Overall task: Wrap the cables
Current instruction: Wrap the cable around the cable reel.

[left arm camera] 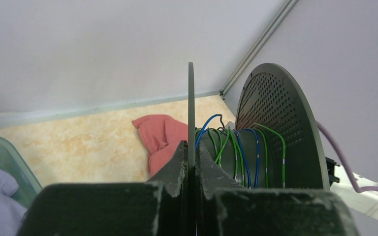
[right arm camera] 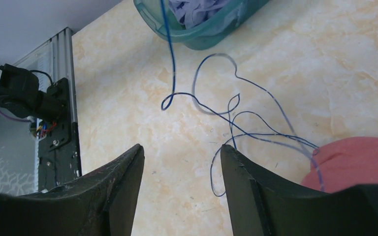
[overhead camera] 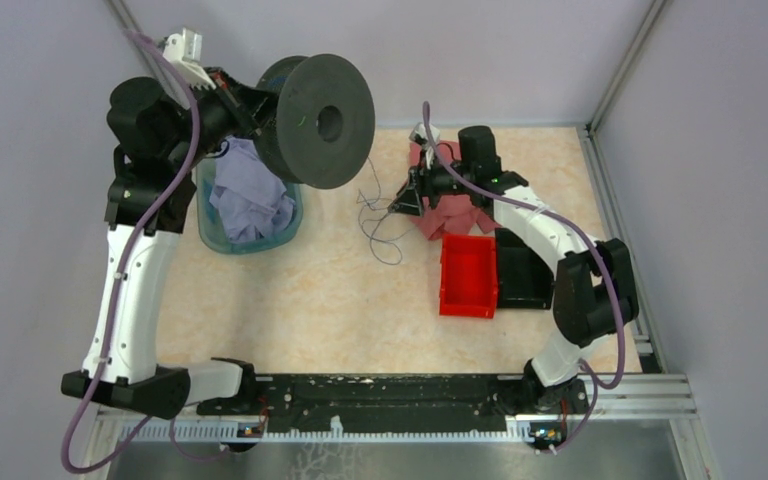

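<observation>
The cables (overhead camera: 380,228) are thin dark wire lying in loose loops on the table between the spool and a red cloth. In the right wrist view the cables (right arm camera: 236,105) look blue, and one strand rises toward the top edge. My right gripper (right arm camera: 182,147) hangs open well above the table with nothing between its fingers; one loop runs beside its right finger. In the top view the right gripper (overhead camera: 405,200) is at the cloth's left edge. My left gripper (left arm camera: 191,150) is shut on the thin flange of the black spool (overhead camera: 315,120), held high. Blue and green wire (left arm camera: 246,147) is wound on its core.
A teal basket (overhead camera: 215,230) of purple cloth stands under the spool. The red cloth (overhead camera: 440,210) lies behind a red bin (overhead camera: 468,275) and a black bin (overhead camera: 525,270). Walls and a metal rail (overhead camera: 610,200) close in the back and right.
</observation>
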{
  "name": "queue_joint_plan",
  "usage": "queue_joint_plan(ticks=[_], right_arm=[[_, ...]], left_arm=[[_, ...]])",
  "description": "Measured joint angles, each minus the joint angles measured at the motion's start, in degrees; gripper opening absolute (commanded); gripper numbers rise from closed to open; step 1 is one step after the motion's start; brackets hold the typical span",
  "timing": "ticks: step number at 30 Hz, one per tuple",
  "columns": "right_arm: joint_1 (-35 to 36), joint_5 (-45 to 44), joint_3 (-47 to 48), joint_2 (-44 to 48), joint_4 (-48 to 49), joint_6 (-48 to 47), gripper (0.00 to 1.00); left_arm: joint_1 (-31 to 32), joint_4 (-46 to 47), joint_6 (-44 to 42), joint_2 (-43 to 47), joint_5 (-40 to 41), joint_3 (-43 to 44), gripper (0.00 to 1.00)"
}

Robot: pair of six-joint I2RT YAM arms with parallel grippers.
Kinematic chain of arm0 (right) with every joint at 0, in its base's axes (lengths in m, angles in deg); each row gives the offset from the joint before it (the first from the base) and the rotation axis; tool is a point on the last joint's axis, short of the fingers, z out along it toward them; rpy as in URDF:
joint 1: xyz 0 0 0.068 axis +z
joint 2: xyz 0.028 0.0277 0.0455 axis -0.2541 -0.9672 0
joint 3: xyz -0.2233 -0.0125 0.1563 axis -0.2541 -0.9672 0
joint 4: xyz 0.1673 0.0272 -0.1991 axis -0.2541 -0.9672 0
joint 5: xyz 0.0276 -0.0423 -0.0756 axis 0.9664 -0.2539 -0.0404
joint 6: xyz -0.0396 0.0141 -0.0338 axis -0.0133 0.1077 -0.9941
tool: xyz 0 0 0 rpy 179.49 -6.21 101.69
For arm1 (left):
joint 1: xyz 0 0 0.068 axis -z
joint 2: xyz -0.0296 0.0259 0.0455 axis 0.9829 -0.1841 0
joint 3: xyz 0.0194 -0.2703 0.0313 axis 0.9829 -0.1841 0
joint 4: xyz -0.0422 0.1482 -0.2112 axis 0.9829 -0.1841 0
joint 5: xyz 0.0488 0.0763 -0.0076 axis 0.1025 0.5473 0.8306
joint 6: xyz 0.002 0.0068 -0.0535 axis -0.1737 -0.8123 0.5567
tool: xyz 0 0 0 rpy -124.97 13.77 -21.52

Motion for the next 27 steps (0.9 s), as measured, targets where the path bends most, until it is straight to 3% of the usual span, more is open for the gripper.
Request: queue_joint_plan(ticks=[11,18,27], right_arm=[[-0.04,0.63,-1.84,-0.35,8.00,5.35,0.61],[-0.02,3.02,-2.01,-5.57,14.64,10.78,0.61],[1.51,2.36,-9.77,-6.10,22.34,15.06,0.59]], left_arm=[[-0.11,0.09,1.97,-1.07,-3.08,4.46,0.00],[-0.63,0.04,3.65,-2.32,-5.64,4.74,0.00],[-0.68,0.09,4.81,-2.49,-6.16,4.76,0.00]])
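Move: The loose cable lies on the table about 6 cm ahead of the open right hand, 3 cm to its left and 20 below. From that same hand, the reel hangs 5 cm ahead, 12 left and 24 above; the red towel lies 12 ahead and 13 right, the red box 6 back and 14 right, both about 20 below. From the left hand, the cable is some 6 cm ahead, 16 right and 47 below. The open right hand edges left, then sinks some 5 cm towards the cable; the left raises the held reel slightly. ##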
